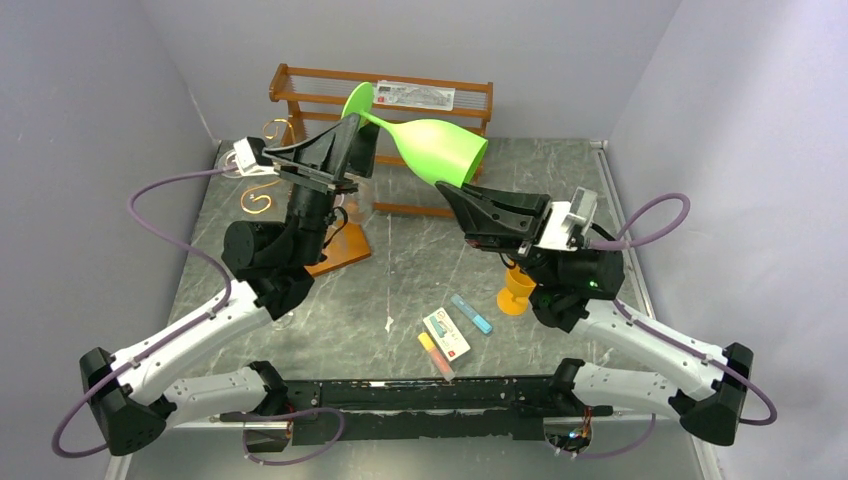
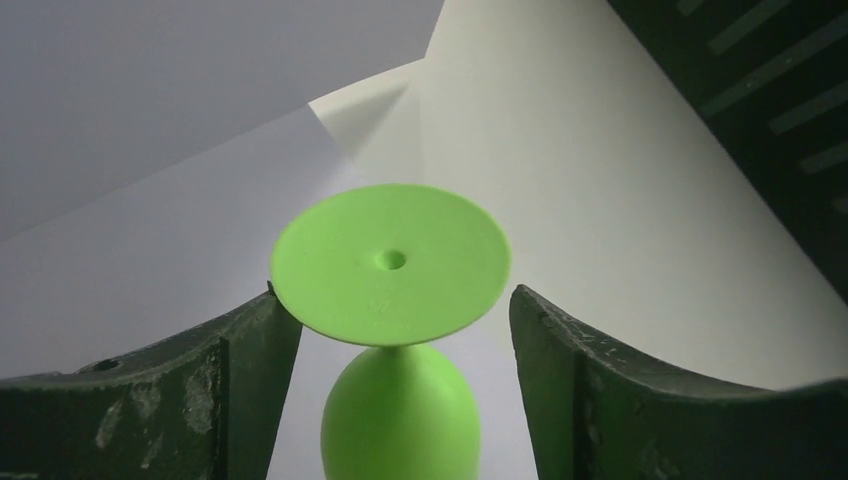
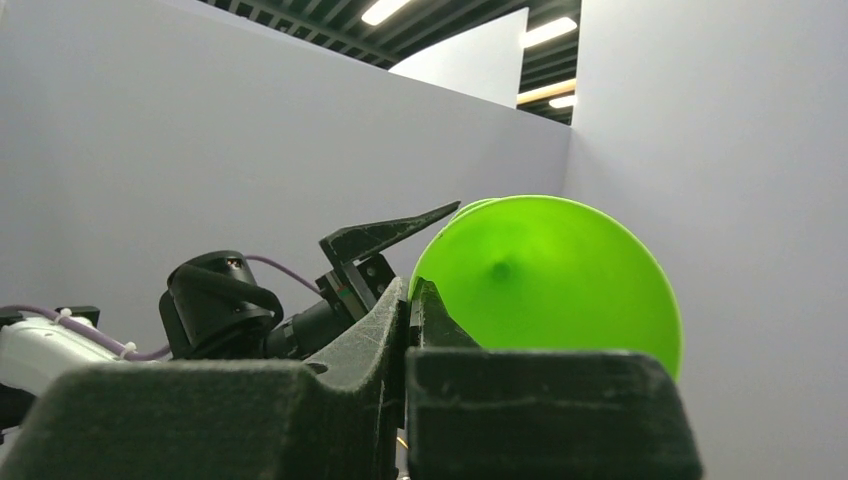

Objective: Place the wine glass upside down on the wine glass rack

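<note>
A bright green wine glass (image 1: 440, 148) hangs tilted in the air above the back of the table, its foot (image 1: 358, 100) pointing up and left. My right gripper (image 1: 452, 190) is shut on the rim of the bowl; in the right wrist view its jaws (image 3: 410, 288) pinch the edge of the wine glass (image 3: 560, 270). My left gripper (image 2: 396, 293) stands open, one finger on each side of the round foot (image 2: 390, 265), with a gap on the right. The gold wire wine glass rack (image 1: 260, 192) on its wooden base (image 1: 342, 255) is mostly hidden behind the left arm.
A two-tier brown wooden shelf (image 1: 300, 95) stands at the back wall. A small orange cup (image 1: 517, 290) sits under the right arm. A white card (image 1: 446, 333), a blue stick (image 1: 471, 313) and a yellow-pink stick (image 1: 433, 350) lie near the front.
</note>
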### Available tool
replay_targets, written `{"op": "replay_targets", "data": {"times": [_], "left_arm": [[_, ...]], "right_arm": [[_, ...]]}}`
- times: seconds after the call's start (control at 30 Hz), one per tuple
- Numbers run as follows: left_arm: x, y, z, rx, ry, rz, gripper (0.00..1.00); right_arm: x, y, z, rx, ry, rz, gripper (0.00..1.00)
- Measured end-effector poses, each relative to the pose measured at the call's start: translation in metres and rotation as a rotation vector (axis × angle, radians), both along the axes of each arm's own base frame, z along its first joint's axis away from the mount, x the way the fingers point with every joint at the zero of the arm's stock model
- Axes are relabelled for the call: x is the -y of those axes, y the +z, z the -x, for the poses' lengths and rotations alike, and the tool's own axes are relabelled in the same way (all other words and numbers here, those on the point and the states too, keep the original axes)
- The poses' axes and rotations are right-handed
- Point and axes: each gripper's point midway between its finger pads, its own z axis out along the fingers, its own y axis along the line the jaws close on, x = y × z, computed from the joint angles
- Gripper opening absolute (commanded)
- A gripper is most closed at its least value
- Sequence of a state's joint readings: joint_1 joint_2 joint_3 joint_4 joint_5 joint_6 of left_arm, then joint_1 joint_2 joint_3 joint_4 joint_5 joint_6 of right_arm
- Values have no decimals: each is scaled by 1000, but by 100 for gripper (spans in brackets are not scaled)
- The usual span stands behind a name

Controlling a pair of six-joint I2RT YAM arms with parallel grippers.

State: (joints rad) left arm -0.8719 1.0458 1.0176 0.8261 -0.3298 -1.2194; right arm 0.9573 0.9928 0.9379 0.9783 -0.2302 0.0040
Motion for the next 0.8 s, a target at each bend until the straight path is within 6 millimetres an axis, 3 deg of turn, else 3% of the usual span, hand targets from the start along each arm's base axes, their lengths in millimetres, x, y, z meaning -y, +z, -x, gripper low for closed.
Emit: {"op": "replay_targets", "data": {"times": [0.3, 0.8], "left_arm": [[-5, 1, -5, -3, 18, 58, 71], [-19, 1, -12, -18, 118, 58, 34]], "right_arm": [[-13, -13, -13, -23, -28, 43, 0], [-28, -31, -20, -17, -48, 128, 0]]}}
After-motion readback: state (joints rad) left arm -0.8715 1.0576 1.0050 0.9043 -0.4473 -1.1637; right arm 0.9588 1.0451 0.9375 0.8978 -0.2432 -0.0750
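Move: My right fingers pinch the green wine glass by its rim. The gap between my left fingers, where its stem goes, lies about 10 cm to the left, 4 cm ahead and 4 cm higher. From my left hand, the stem is about 1 cm ahead, 2 cm to the right and 3 cm above, and the bowl about 8 cm to the right, roughly level. The gold wine glass rack stands some 13 cm ahead, 14 cm left and 25 cm below that hand. I carry the glass down, to the left and forward with my right hand, about 4.5 cm in all, keeping my pinch on the rim and easing its left side down slightly, so the stem comes into my left fingers. My left hand shifts some 2 cm left and slightly forward while its open fingers close to about half their gap around the stem, just behind the foot. ##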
